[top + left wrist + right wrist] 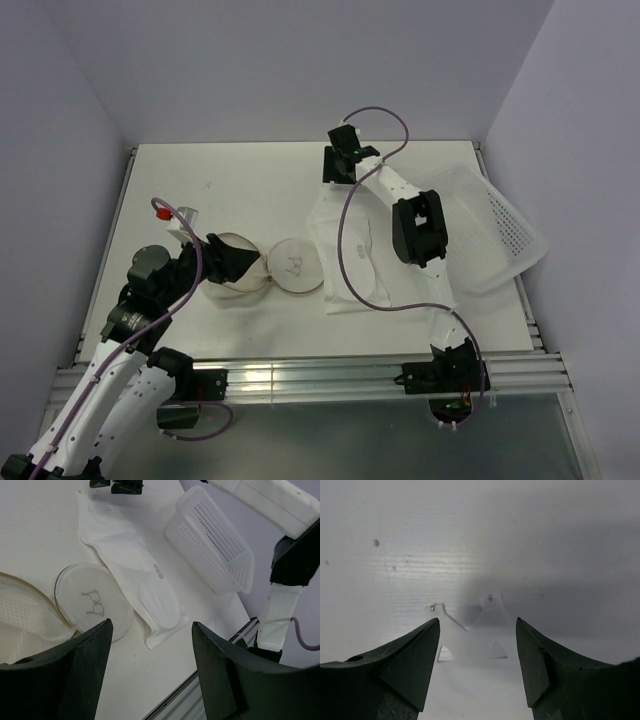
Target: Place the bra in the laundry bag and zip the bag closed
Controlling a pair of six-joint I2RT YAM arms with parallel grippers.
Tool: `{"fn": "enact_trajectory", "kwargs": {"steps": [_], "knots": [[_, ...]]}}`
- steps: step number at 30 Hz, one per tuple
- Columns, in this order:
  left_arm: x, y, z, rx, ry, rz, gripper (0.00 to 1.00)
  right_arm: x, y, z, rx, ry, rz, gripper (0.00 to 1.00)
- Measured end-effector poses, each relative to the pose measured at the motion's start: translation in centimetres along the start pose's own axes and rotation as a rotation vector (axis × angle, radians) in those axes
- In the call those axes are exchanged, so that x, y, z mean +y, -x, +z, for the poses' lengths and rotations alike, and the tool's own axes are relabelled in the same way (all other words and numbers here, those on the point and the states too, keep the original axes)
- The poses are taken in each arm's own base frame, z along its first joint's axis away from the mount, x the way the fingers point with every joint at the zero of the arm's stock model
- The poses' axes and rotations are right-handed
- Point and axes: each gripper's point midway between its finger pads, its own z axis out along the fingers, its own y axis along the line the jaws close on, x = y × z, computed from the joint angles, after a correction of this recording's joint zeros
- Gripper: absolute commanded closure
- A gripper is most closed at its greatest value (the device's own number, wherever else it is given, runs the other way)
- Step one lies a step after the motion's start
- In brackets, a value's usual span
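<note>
The laundry bag (238, 290) lies open at the table's near left, its mesh-lined body (20, 612) beside the flipped-out round lid (297, 265) with the black eyeglasses mark (93, 603). Stretched flat to the right of the lid is the off-white bra (328, 232), a long folded strip (135, 575). My left gripper (248, 264) hovers open over the bag's mouth, nothing between its fingers (152, 630). At the bra's far end my right gripper (338, 172) stands open just above the fabric, the strap ends (490, 611) showing between its empty fingers (477, 626).
A white perforated plastic tray (492, 228) sits tilted at the table's right edge, close behind my right arm's elbow (418, 230). A purple cable (352, 262) loops over the bra. The aluminium rail (330, 375) runs along the near edge.
</note>
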Motion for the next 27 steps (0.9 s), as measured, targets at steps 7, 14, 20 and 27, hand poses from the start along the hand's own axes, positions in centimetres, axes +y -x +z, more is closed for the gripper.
{"fn": "enact_trajectory", "kwargs": {"steps": [7,14,20,27], "knots": [[-0.2,0.0,0.0,-0.003,-0.009,-0.005,0.30,-1.1,-1.3,1.7,0.073,-0.051,-0.010,0.44],[-0.5,0.1,-0.3,-0.015,-0.024,-0.001,0.31,-1.5,-2.8,1.6,0.126,-0.056,-0.014,0.57],[-0.7,0.2,-0.5,-0.024,-0.032,0.003,0.31,-1.4,-3.0,1.5,0.141,-0.048,-0.030,0.67],[-1.1,0.6,-1.0,-0.045,-0.045,0.007,0.31,-1.2,-3.2,1.4,0.158,-0.031,-0.054,0.95]]}}
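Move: The right hand hovers open just over the far end of the bra; the right edge there, just behind the right clasp tab, lies about 1 cm back, 1 cm right and 4 cm below. The laundry bag's lid is roughly 23 cm back and 12 left, with the bag's open body level with the lid and 15 cm farther left; the basket is some 13 cm back and 32 right. From the left hand that bra edge is about 33 cm ahead, 24 right and 23 below. The right hand sinks about 3.5 cm onto the far end of the bra, easing a little forward at first and then some 2 cm back towards the robot and 1 cm right, while the fingers tip down by about 10 degrees. On the way down and then low at the table, its fingers draw together from well open to nearly shut, pinching the right edge of the fabric just behind the right clasp tab. ##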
